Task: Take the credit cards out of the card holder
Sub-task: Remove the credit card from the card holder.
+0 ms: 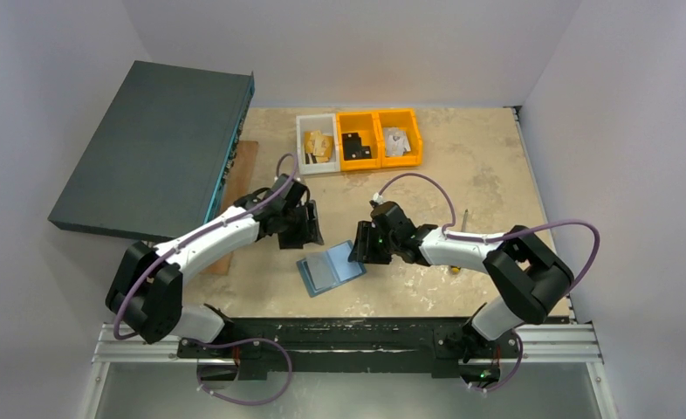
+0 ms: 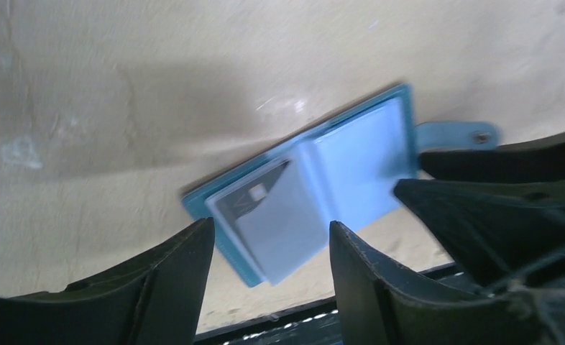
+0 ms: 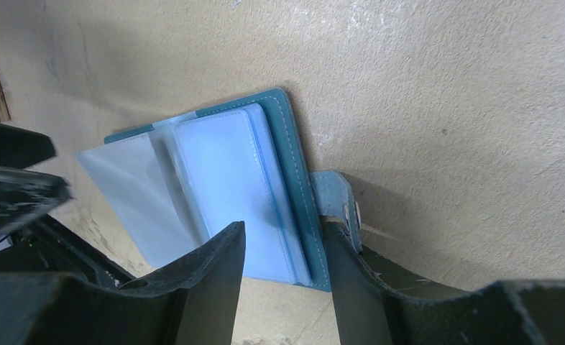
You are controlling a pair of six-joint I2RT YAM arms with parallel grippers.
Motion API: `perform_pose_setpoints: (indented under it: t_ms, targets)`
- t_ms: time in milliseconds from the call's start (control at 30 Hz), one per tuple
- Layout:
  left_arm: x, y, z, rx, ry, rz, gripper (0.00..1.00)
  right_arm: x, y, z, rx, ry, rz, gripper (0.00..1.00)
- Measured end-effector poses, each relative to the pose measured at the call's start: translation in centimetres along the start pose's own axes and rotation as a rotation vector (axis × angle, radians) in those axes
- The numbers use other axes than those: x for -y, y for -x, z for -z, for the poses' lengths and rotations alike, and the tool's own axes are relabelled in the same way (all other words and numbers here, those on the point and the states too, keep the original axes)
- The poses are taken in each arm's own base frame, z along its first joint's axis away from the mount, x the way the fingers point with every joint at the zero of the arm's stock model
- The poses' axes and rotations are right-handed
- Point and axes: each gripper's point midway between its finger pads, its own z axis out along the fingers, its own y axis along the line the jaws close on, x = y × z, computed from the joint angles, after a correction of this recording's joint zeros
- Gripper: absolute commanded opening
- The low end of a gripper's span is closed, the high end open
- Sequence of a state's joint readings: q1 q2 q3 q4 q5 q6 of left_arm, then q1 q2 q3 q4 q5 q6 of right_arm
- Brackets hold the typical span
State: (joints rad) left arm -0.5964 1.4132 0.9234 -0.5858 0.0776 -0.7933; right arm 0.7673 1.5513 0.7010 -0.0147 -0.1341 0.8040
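Observation:
The card holder [image 1: 332, 267] lies open on the tan table, its pale blue pockets facing up. In the left wrist view a dark grey credit card [image 2: 249, 195] with a chip shows in the card holder's [image 2: 359, 158] left half, partly under a clear sleeve. No other card shows. My left gripper [image 1: 312, 231] [image 2: 271, 228] hangs open just above and behind that left half, holding nothing. My right gripper [image 1: 360, 251] [image 3: 285, 237] is open at the card holder's [image 3: 288, 136] right edge. Its fingers straddle the cover's rim, one beside the snap tab [image 3: 335, 195].
Three small bins stand at the back: a white one [image 1: 318, 144] and two orange ones [image 1: 358, 140] [image 1: 399, 135]. A large dark teal flat box [image 1: 152, 148] leans at the far left beside a wooden strip [image 1: 237, 188]. The table's front edge runs close below the card holder.

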Motion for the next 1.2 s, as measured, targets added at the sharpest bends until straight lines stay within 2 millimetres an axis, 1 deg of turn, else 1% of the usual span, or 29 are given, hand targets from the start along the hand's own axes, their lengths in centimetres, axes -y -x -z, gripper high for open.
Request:
perform_pose_setpoints:
  t_ms: [100,167,233,433,667,900,1067,1200]
  targets:
    - [-1.9,-2.0,-0.9,-0.055,0.047,0.011,0.62,0.0,-0.1,0.0,-0.004,0.003,0.000,0.46]
    - [-2.4,-2.7,-1.2,-0.074,0.058,0.016,0.62,-0.1,-0.2,0.0,-0.009,0.007,0.000,0.46]
    - [-2.5,-3.0,-1.3,-0.082,0.055,0.017,0.62,-0.1,-0.2,-0.1,-0.013,0.009,0.000,0.46]
    - [-1.4,-2.8,-1.8,-0.083,0.003,0.026,0.63,-0.2,-0.2,-0.1,-0.014,0.013,0.000,0.45]
    - [-0.6,-3.1,-2.3,-0.106,-0.041,0.042,0.63,-0.4,-0.2,-0.3,-0.020,0.019,-0.001,0.45]
    - [0.7,-3.2,-2.2,-0.120,-0.101,0.046,0.63,-0.5,-0.2,-0.3,-0.021,0.022,-0.001,0.45]
    - [2.5,-2.6,-2.1,-0.131,-0.135,0.036,0.63,-0.6,-0.3,-0.3,-0.021,0.024,-0.014,0.45]
    - [4.2,-1.7,-3.2,-0.147,-0.153,0.022,0.63,-0.9,-1.2,0.0,-0.031,0.035,-0.023,0.45]
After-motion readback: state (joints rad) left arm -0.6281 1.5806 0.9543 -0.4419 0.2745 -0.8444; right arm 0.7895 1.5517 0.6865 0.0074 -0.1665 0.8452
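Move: The clear page lying over the left half of the open card holder is about 4 cm right, 5 cm back and 5 cm below the left hand. The credit card under it sits roughly 3 cm right, 6 cm back and 6 cm below; the blue pocket page is 10 cm right, 4 cm back and 6 cm below. From the right hand, at the holder's right edge, the clear page is about 10 cm left, 2 cm back and 1 cm lower. With its left finger seemingly behind the clear page's free edge, the open left hand sweeps the page up and over towards the blue pocket page. It first dips about 3 cm and draws back 2 cm, then goes some 5 cm right, coming forward again late and tilting about 10 degrees. The right hand keeps its fingers at the holder's right edge by the strap, easing back and left about 1 cm at the end. ##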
